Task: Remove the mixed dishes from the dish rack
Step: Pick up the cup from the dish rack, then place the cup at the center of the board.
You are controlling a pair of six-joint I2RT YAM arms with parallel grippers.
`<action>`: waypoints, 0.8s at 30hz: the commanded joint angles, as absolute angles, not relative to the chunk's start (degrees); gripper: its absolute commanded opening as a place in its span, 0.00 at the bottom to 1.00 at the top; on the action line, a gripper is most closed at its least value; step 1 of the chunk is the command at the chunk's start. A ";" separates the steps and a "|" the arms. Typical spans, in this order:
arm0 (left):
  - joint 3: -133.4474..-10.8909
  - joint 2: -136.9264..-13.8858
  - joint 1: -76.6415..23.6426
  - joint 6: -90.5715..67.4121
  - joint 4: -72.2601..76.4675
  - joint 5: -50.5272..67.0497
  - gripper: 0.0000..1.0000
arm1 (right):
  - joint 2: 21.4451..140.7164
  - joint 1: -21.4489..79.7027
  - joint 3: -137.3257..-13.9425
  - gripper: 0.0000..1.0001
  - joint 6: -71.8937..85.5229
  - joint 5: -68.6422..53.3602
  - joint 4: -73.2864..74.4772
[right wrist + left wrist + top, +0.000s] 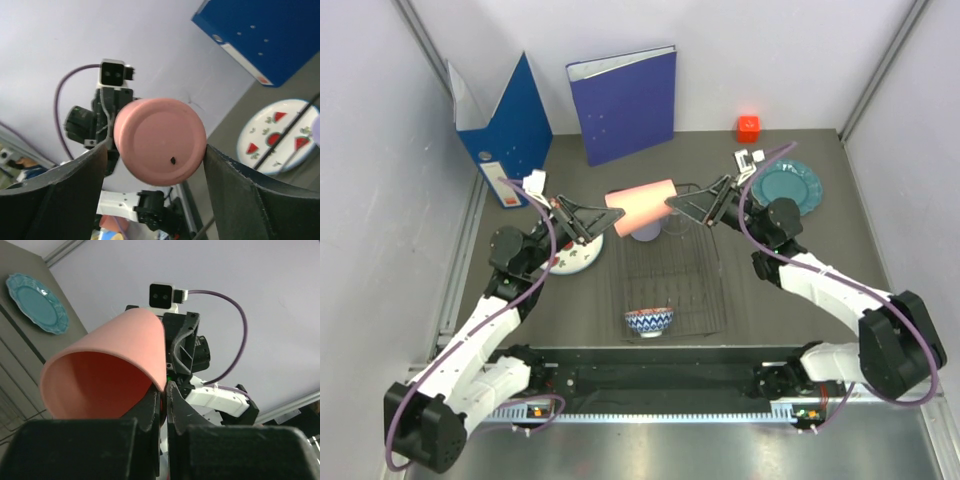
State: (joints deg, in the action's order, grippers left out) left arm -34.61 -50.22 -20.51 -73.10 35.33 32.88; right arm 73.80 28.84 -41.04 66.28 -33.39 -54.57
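Note:
A pink cup (642, 208) hangs on its side above the far end of the black wire dish rack (620, 290). My left gripper (610, 215) is shut on the cup's rim (115, 360), pinching the wall between its fingertips (164, 387). My right gripper (672, 205) is open around the cup's base (160, 140): one finger touches it and a small gap shows at the other. A blue-white patterned bowl (648, 321) sits at the rack's near end. A lavender cup (646, 233) shows partly under the pink cup. The teal plate (787, 187) and the white plate with red wedges (575, 258) lie on the table beside the rack.
Two blue binders (510, 125) (625, 100) stand at the back left. A small red cube (748, 128) sits at the back right. Grey walls close in both sides.

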 commanded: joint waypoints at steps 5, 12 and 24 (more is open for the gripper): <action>-52.10 -50.88 -20.65 -54.07 1.80 21.64 0.00 | 62.68 29.44 -45.17 1.00 47.39 -18.40 -25.61; -74.50 -60.27 -20.57 -40.46 -34.23 -7.79 0.00 | 57.48 29.79 -53.25 1.00 38.24 6.40 4.11; -92.99 -85.49 -18.02 -29.36 -57.83 -17.52 0.00 | 55.37 29.88 -51.68 1.00 35.25 8.35 10.37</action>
State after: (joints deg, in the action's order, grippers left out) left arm -92.40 -80.40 -19.81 -33.98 -48.71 -17.78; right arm 56.73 29.26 -51.42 37.50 7.38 8.99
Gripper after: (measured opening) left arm 0.051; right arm 0.993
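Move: The left hand already pinches the cup's rim. Clear table beyond the melon plate lies about 30 cm ahead of it, 18 to its left and 33 below; the plate itself is some 17 ahead, 15 left, 34 below. The purple cup in the rack is 19 ahead, 6 right, 28 below. From the right hand, still round the cup's base, the held cup's middle is 6 cm left, level with it fore and aft, 1 lower. Forward and left, the left hand carries the cup by its pinched rim towards the plate, about 14 cm out and 12 across, swinging round some 80 degrees until its fingers point ahead and down; it rises slightly, then sinks fast. The right hand opens wide, frees the cup's base and backs off right, also sinking and edging forward, turning clockwise. ##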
